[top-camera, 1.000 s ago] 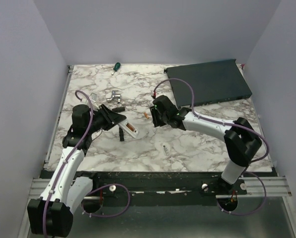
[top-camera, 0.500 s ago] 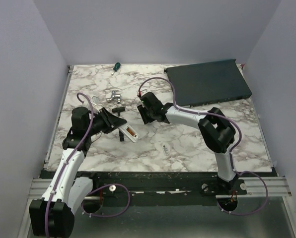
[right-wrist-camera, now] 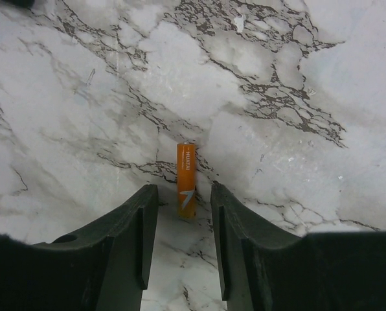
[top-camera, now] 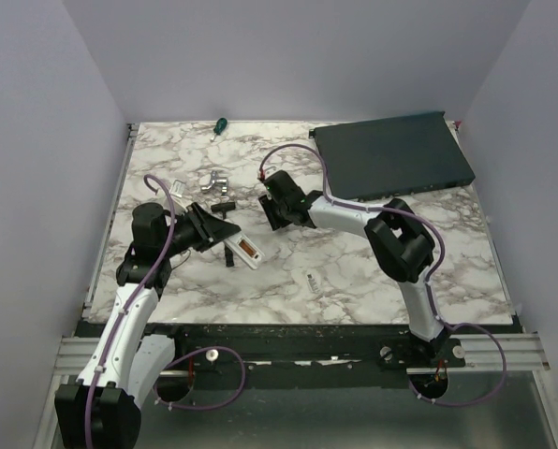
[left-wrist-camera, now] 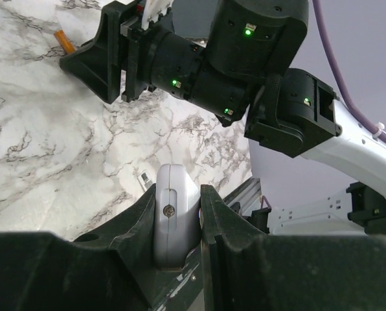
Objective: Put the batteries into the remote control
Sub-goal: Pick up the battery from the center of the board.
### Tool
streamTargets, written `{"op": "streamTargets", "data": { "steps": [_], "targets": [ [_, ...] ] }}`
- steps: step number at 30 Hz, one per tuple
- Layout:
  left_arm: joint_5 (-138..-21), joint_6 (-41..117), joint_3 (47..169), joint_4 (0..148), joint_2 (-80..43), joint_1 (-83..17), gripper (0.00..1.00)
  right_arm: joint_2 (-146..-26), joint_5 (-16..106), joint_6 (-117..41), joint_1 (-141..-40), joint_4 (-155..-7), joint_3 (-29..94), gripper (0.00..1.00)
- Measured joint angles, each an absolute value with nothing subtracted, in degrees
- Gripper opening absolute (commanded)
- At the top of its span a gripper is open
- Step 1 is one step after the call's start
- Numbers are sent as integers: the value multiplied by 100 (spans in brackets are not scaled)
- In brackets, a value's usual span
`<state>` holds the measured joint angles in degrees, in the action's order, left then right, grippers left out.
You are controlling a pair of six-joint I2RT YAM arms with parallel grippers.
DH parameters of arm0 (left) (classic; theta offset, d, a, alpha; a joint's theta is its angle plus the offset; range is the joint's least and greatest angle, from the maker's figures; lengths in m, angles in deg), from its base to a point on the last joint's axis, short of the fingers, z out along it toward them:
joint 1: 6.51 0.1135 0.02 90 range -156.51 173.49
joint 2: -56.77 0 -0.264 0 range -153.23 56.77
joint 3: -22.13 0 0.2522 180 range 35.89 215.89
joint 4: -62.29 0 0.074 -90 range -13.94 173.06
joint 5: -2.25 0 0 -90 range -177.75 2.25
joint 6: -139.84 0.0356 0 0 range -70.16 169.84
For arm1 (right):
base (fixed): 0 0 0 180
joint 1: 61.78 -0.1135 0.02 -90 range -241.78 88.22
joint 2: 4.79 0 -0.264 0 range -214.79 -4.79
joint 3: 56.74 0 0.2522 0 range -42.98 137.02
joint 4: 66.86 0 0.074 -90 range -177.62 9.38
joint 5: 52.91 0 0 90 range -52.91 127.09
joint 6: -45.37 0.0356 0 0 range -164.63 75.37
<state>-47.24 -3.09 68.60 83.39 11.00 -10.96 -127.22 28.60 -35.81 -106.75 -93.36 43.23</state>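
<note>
My left gripper is shut on the remote control, a white bar held up off the marble with an orange patch on its upper face. In the left wrist view its rounded end sits clamped between my left gripper's jaws. One of the batteries, slim and orange, lies flat on the marble and also shows past the remote. My right gripper is open and low over it, a finger on each side of its near end, not touching. From above my right gripper hides that battery.
A large dark flat box lies at the back right. A green-handled screwdriver is at the far edge. A silver bracket lies behind the remote, and a black hammer lies behind and partly under it. A small white part lies nearer the front.
My right arm has swung left and folded, bringing its gripper over the battery on the marble. My left gripper has stayed shut on the remote, shifting only slightly.
</note>
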Motion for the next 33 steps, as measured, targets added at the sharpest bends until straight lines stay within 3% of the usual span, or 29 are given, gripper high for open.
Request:
{"op": "streamTargets", "data": {
  "steps": [6, 13, 24, 33],
  "targets": [
    [-4501, -313, 6860, 8144, 1169, -1089, 0, -12775, 2871, -3675, -10666, -9344, 4411, 31],
    [-3946, -381, 6854, 7423, 1189, -1074, 0, -12775, 2945, -3721, -10666, -9340, 4400, 1],
    [-3284, -598, 6519, 6066, 1314, -1076, 0, -12001, 3426, -3572, -10629, -8957, 3267, 1],
    [-3048, -794, 6353, 5255, 1344, -1103, 0, -10215, 3981, -3576, -10629, -8752, 2146, 1]
  ]
}}
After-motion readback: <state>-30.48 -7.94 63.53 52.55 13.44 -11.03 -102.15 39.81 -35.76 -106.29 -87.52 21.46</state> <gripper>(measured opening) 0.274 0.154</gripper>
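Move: The orange battery at the board's centre lies between the right hand's open fingers, its middle only about 1 cm ahead, 1 cm left and 1 cm below. From the right hand, the other battery is about 8 cm right and 1 cm ahead, the hammer 13 cm left and 3 cm back, and the battery cover some 15 cm back and 8 cm right. From the left hand the centre battery is about 15 cm ahead, 10 cm right and 20 cm down. The right fingers pinch the battery by its nearer half, the hand almost still, then carry it back towards the base, low over the board at first and then steeply up: about 7 cm each way, drifting slightly right. Meanwhile the left hand, still gripping the remote, rises over 6 cm, easing back and right, its fingers tipping upward and turning clockwise. ##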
